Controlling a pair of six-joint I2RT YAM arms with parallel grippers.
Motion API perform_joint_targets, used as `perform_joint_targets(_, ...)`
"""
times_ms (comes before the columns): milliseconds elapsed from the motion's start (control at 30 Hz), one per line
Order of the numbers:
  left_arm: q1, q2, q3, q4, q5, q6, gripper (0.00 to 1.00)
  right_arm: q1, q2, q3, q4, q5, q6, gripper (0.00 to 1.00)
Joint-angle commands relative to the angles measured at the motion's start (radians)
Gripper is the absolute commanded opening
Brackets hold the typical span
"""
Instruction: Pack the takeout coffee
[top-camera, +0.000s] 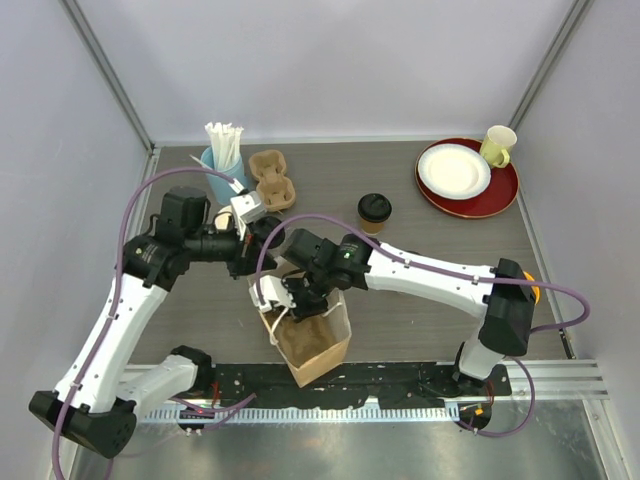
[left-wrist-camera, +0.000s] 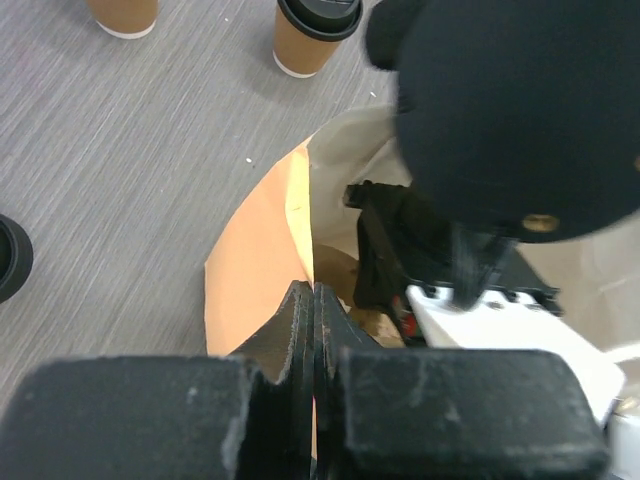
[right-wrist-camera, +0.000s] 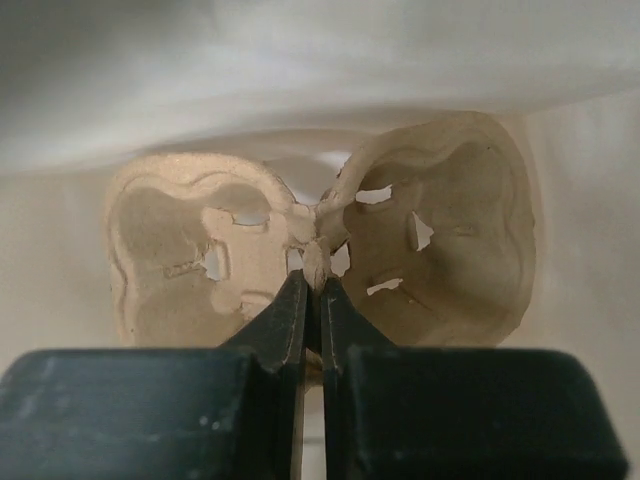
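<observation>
A brown paper bag (top-camera: 322, 345) stands open at the near middle of the table. My left gripper (top-camera: 262, 284) is shut on the bag's rim (left-wrist-camera: 250, 270), the jaws pressed together on the paper edge (left-wrist-camera: 313, 290). My right gripper (top-camera: 300, 305) reaches inside the bag and is shut on the middle ridge of a pulp cup carrier (right-wrist-camera: 440, 230), its tips at the ridge (right-wrist-camera: 320, 275). One kraft coffee cup (top-camera: 374, 212) with a black lid stands behind the bag, and shows in the left wrist view (left-wrist-camera: 318, 30). A second cup (left-wrist-camera: 125, 12) is cut off by the top edge there.
A second pulp carrier (top-camera: 272, 178) and a light-blue cup of white straws (top-camera: 222, 160) stand at the back left. A red plate (top-camera: 495, 195) holding a white plate (top-camera: 453, 168) and a yellow mug (top-camera: 498, 145) sits at the back right. A dark round object (left-wrist-camera: 10, 258) shows at the left edge.
</observation>
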Motion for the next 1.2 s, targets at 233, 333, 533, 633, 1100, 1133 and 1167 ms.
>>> perform_joint_targets(233, 0.019, 0.042, 0.029, 0.057, 0.011, 0.095, 0.0, -0.043, 0.043, -0.203, 0.282, 0.078, 0.055, 0.01)
perform_joint_targets(333, 0.033, 0.077, 0.075, 0.003, -0.015, 0.173, 0.0, -0.043, 0.051, -0.22, 0.256, 0.069, 0.02, 0.01)
perform_joint_targets(533, 0.047, 0.154, 0.195, -0.054, -0.044, 0.227, 0.0, -0.052, 0.08, -0.193, 0.155, 0.101, -0.095, 0.01)
perform_joint_targets(633, 0.048, 0.178, 0.235, -0.077, -0.077, 0.253, 0.0, -0.075, 0.129, -0.148, 0.092, 0.08, -0.135, 0.01)
perform_joint_targets(1100, -0.036, 0.109, 0.193, -0.137, -0.116, 0.248, 0.0, -0.091, 0.112, -0.066, 0.089, 0.095, -0.104, 0.46)
perform_joint_targets(1133, -0.034, 0.111, 0.205, -0.128, -0.119, 0.212, 0.0, -0.086, 0.098, -0.05, 0.086, 0.122, -0.106, 0.49)
perform_joint_targets(1167, -0.033, 0.112, 0.213, -0.122, -0.124, 0.198, 0.0, -0.083, 0.091, -0.041, 0.081, 0.132, -0.107, 0.53)
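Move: The right hand, already down in the mouth of the paper bag, pinches the cup carrier by its middle ridge. The bag's floor lies some 12 cm below it, 3 cm ahead and 1 cm to its right. One black-lidded coffee stands about 30 cm ahead and 14 cm to its right, the other 11 cm ahead and 20 cm right, both roughly 12 cm lower. From the left hand at the bag's rim, that floor is about 13 cm to the right, 3 cm back and 23 cm below. Still pinching the carrier, the right hand takes it down into the bag in two stages, about 8 cm down and 5 cm forward in all, edging slightly right in the second, then spreads its fingers and lets go. The left keeps hold of the rim, swings about 5 cm forward and comes back half of that, tilting some 15 degrees. ##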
